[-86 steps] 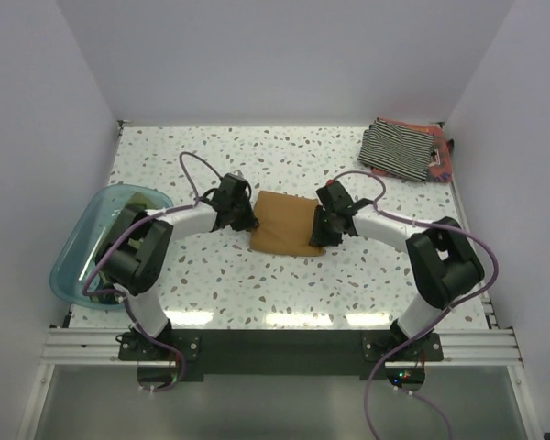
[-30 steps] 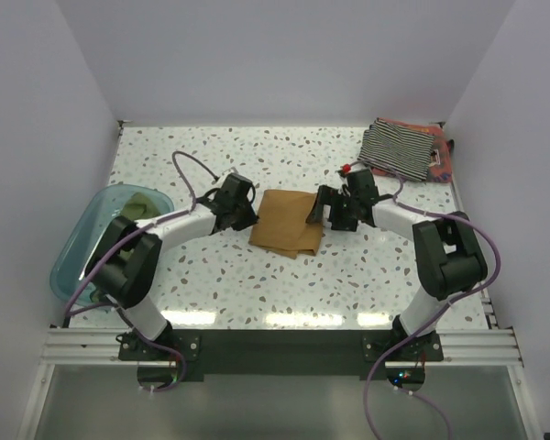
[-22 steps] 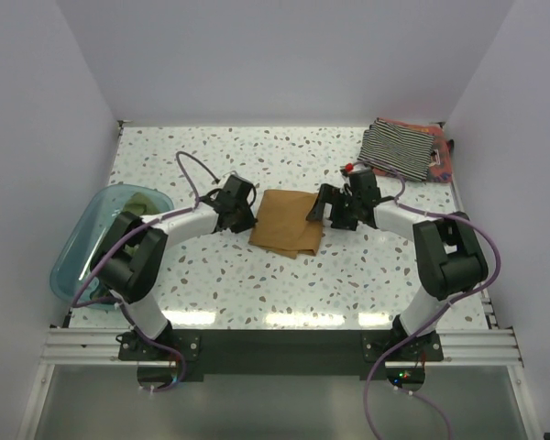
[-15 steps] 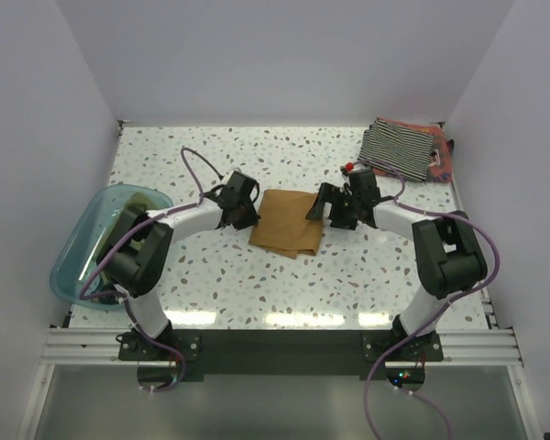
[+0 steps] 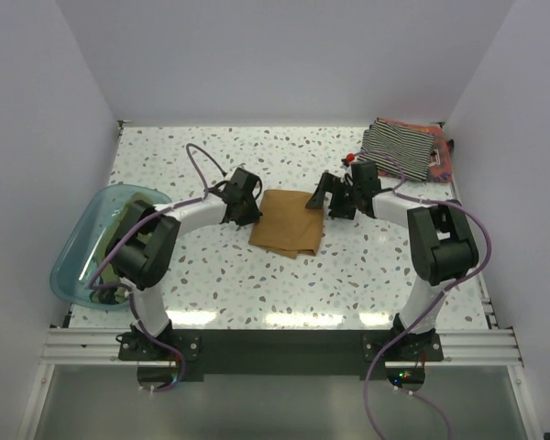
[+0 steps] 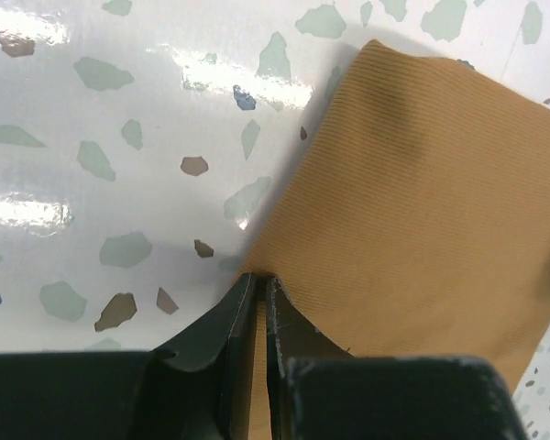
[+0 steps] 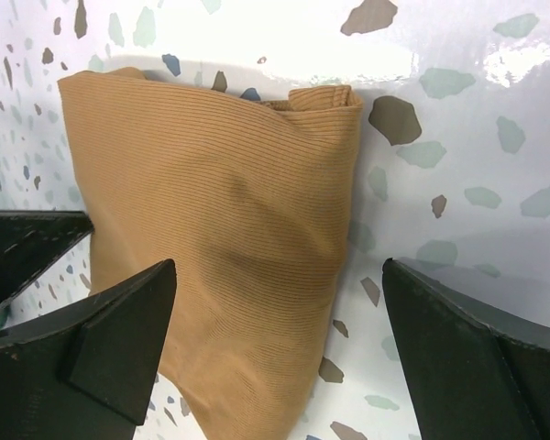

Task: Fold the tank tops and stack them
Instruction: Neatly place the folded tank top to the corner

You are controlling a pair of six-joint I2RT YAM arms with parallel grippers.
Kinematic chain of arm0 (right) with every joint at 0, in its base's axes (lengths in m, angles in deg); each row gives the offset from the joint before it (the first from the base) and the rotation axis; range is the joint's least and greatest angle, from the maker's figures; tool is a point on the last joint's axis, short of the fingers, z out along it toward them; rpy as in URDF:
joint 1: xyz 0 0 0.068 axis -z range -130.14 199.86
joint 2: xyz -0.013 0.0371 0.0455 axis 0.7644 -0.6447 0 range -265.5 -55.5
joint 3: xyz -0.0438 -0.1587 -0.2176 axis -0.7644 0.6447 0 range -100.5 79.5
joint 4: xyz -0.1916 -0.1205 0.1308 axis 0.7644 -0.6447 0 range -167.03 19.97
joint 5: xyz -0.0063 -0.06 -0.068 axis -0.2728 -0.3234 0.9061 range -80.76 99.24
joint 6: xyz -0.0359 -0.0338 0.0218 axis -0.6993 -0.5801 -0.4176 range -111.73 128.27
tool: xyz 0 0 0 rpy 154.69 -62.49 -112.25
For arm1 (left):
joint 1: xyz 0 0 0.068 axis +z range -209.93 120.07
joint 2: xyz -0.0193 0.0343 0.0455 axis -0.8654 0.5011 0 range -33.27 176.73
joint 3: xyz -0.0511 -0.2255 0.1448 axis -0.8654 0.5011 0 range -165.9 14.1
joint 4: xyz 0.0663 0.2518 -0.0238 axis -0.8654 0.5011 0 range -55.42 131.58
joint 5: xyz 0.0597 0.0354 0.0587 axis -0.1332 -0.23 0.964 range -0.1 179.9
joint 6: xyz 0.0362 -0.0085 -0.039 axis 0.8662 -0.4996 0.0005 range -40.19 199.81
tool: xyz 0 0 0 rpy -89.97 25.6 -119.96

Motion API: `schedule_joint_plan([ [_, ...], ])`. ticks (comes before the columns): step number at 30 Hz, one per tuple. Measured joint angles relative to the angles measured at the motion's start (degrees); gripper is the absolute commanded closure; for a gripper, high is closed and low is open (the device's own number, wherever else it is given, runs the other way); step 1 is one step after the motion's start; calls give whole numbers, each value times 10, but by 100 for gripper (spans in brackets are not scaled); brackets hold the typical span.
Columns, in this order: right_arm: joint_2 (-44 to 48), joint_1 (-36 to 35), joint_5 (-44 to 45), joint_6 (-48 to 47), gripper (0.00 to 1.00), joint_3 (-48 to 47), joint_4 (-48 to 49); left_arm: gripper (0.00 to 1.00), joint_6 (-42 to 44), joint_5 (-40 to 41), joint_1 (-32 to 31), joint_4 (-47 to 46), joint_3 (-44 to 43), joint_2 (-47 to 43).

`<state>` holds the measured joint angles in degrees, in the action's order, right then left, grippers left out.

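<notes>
A folded tan-brown tank top [image 5: 286, 225] lies mid-table. My left gripper [image 5: 252, 214] is at its left edge. In the left wrist view the left gripper [image 6: 259, 279] is shut on that tan tank top [image 6: 422, 183], a strip of cloth showing between the jaws. My right gripper [image 5: 328, 199] hovers at the cloth's right edge. In the right wrist view the right gripper [image 7: 277, 268] stands wide open over the tan tank top [image 7: 211, 192], holding nothing. A black-and-white striped tank top [image 5: 399, 148] lies folded at the back right on a reddish one [image 5: 445, 158].
A translucent teal tub [image 5: 69, 266] stands at the left table edge with olive cloth [image 5: 131, 209] in it, partly hidden by the left arm. White walls close in the table on three sides. Cables loop above both arms.
The right gripper has drawn back toward the far side, astride the cloth's right edge, still open. The left gripper has shifted slightly toward the far side, staying shut on the cloth's left edge.
</notes>
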<state>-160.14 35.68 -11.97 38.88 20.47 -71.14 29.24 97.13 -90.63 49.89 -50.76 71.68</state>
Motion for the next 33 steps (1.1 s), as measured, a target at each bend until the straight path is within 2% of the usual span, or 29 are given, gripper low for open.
schedule_joint_plan([
  [11, -16, -10, -39, 2, 8, 5, 46, 87, 5, -4, 2, -7, -24, 39],
  [17, -26, -14, -49, 3, 22, 10, 72, 88, 6, -9, 2, -10, -24, 40],
  [18, -29, -14, -53, 4, 30, 10, 77, 88, 6, -10, 2, -11, -24, 40],
  [20, -36, -15, -56, 5, 34, 10, 83, 88, 7, -13, 2, -12, -24, 41],
  [23, -44, -16, -56, 3, 47, 9, 89, 88, 7, -17, 3, -14, -24, 41],
  [26, -48, -16, -52, 0, 66, 9, 85, 88, 6, -24, 3, -16, -24, 41],
  [27, -50, -16, -51, -2, 76, 9, 83, 88, 6, -26, 3, -16, -24, 41],
  [29, -53, -17, -48, -6, 85, 8, 75, 88, 7, -30, 3, -17, -24, 41],
  [30, -54, -17, -48, -7, 93, 7, 71, 87, 6, -32, 2, -19, -23, 41],
  [32, -55, -18, -42, -13, 100, -2, 57, 84, 7, -35, 3, -19, -23, 41],
  [33, -55, -19, -38, -17, 100, -8, 46, 80, 7, -36, 3, -19, -23, 41],
])
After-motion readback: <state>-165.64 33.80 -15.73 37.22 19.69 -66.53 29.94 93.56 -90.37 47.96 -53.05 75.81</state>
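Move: The folded brown tank top lies between the hands. Its middle is some 8 cm to the right hand's left, 3 cm back and about 2 cm lower, with its right edge almost directly beneath the open fingers. From the left hand, already at the left edge, the middle is roughly 7 cm to the right, level in reach and 1 cm lower. The striped tank top lies about 17 cm to the right hand's right and 16 cm ahead. The right fingers shut on the right edge of the brown tank top and pinch it between them: wide open, the hand first goes left about 3 cm over the cloth, then sinks some 2 cm as it closes. The left hand, its fingers still nearly shut at the left edge, presses down about 1 cm, goes a little forward, then eases some 1.5 cm to the right. ##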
